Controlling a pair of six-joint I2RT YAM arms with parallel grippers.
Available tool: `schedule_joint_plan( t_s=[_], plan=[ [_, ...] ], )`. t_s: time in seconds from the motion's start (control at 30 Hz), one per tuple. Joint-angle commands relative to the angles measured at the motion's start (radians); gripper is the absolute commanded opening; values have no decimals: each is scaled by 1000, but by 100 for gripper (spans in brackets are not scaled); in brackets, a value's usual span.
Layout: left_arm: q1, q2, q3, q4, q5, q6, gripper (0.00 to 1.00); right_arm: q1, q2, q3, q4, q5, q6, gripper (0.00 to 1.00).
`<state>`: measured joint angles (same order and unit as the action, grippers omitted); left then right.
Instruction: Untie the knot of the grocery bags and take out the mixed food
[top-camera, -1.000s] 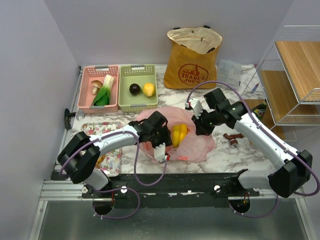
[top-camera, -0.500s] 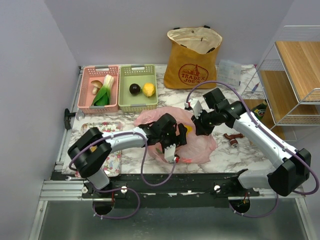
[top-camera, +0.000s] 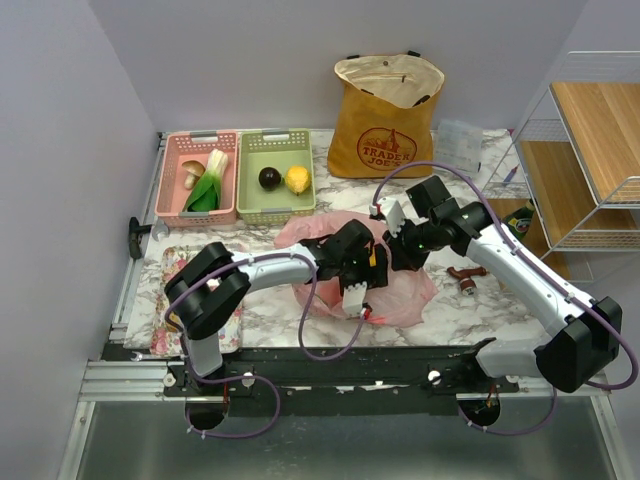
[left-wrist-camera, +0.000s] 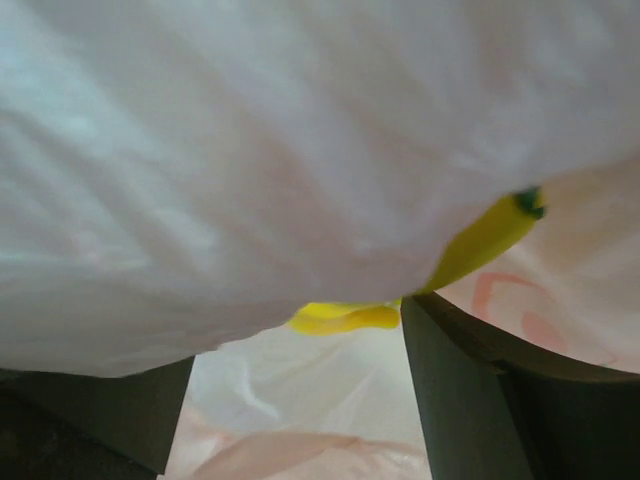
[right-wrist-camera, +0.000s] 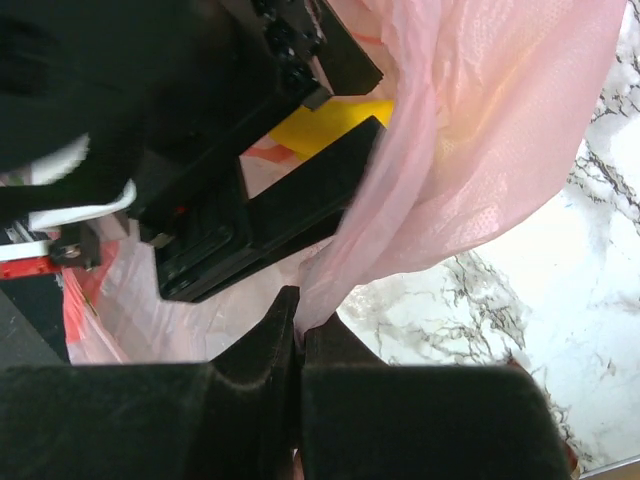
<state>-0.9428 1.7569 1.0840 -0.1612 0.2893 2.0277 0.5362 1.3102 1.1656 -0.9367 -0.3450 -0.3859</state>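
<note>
The pink plastic bag (top-camera: 405, 290) lies mid-table, its mouth held up. My right gripper (right-wrist-camera: 300, 335) is shut on a pinch of the bag's edge; in the top view it (top-camera: 398, 256) is at the bag's upper right. My left gripper (top-camera: 370, 268) is inside the bag mouth, jaws open (left-wrist-camera: 300, 400), with the yellow banana (left-wrist-camera: 480, 240) just above and ahead of them under a fold of plastic. The banana also shows in the right wrist view (right-wrist-camera: 320, 125). The yellow tote (top-camera: 385, 120) stands upright at the back. Leek (top-camera: 208, 182), mushroom (top-camera: 191, 172), dark fruit (top-camera: 269, 178) and lemon (top-camera: 297, 179) lie in the baskets.
A pink basket (top-camera: 172, 195) and a green basket (top-camera: 275, 212) sit at the back left. A floral tray (top-camera: 185, 262) lies at the front left. A wire rack with wooden shelves (top-camera: 590, 150) stands at the right, and a small brown object (top-camera: 466, 277) lies beside the bag.
My left gripper has moved right and deeper into the bag mouth, now covering the banana in the top view. The right gripper has kept its hold in place.
</note>
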Motion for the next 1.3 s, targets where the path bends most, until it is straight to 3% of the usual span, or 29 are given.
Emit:
schedule_joint_plan(
  t_s=[0.0,0.1,0.23,0.33,0.53,0.8,0.9,1.03,1.13,1.27],
  plan=[
    [0,75,66,-183,-42,22,74,-4,-5,16,-12,13,4,1],
    [14,77,106,-296,-59,-28,63,-4,-18,4,-17,17,2,1],
    [41,-24,3,-255,-18,-21,42,-4,-32,-18,-17,20,0,1],
    [44,-133,-38,-276,62,-87,31,-4,-36,-25,-10,25,5,1],
    [62,-294,88,-537,325,-313,26,-5,-34,-32,23,41,46,1],
    [72,-421,199,-654,556,-558,25,-4,-11,-10,42,28,68,1],
    [65,-492,208,-619,638,-676,25,-4,-7,-6,45,25,75,1],
    [53,-587,211,-360,673,-1051,26,-4,-6,-10,51,22,82,1],
    [65,-589,293,-171,636,-1510,27,-4,-7,-17,55,20,85,1],
    [189,-562,370,-39,546,-1892,29,-5,-12,-22,53,23,81,1]
  ],
)
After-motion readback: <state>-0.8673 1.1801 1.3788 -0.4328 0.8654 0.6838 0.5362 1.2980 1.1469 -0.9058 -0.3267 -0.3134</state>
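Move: Inside the bag mouth, the open left fingers have the bananas right below them, about 4 cm down and hardly a centimetre forward and left. The bag rim, pinched by the right hand, is about 5 cm to the left hand's right, level fore and aft and some 6 cm higher; the green basket stands 24 cm left and 21 cm ahead. From the right hand the bananas lie about 5 cm left, 2 cm forward and 10 cm below. Sinking about 3 cm into the bag and then sliding left, the left hand closes on the bananas, pinching them between the fingers. It then rises fast, some 30 cm from its low point, drawing back about 14 cm, as the wrist swings the fingers from slanting down-right to nearly level, pointing right. The right hand stays, still pinching the rim. ##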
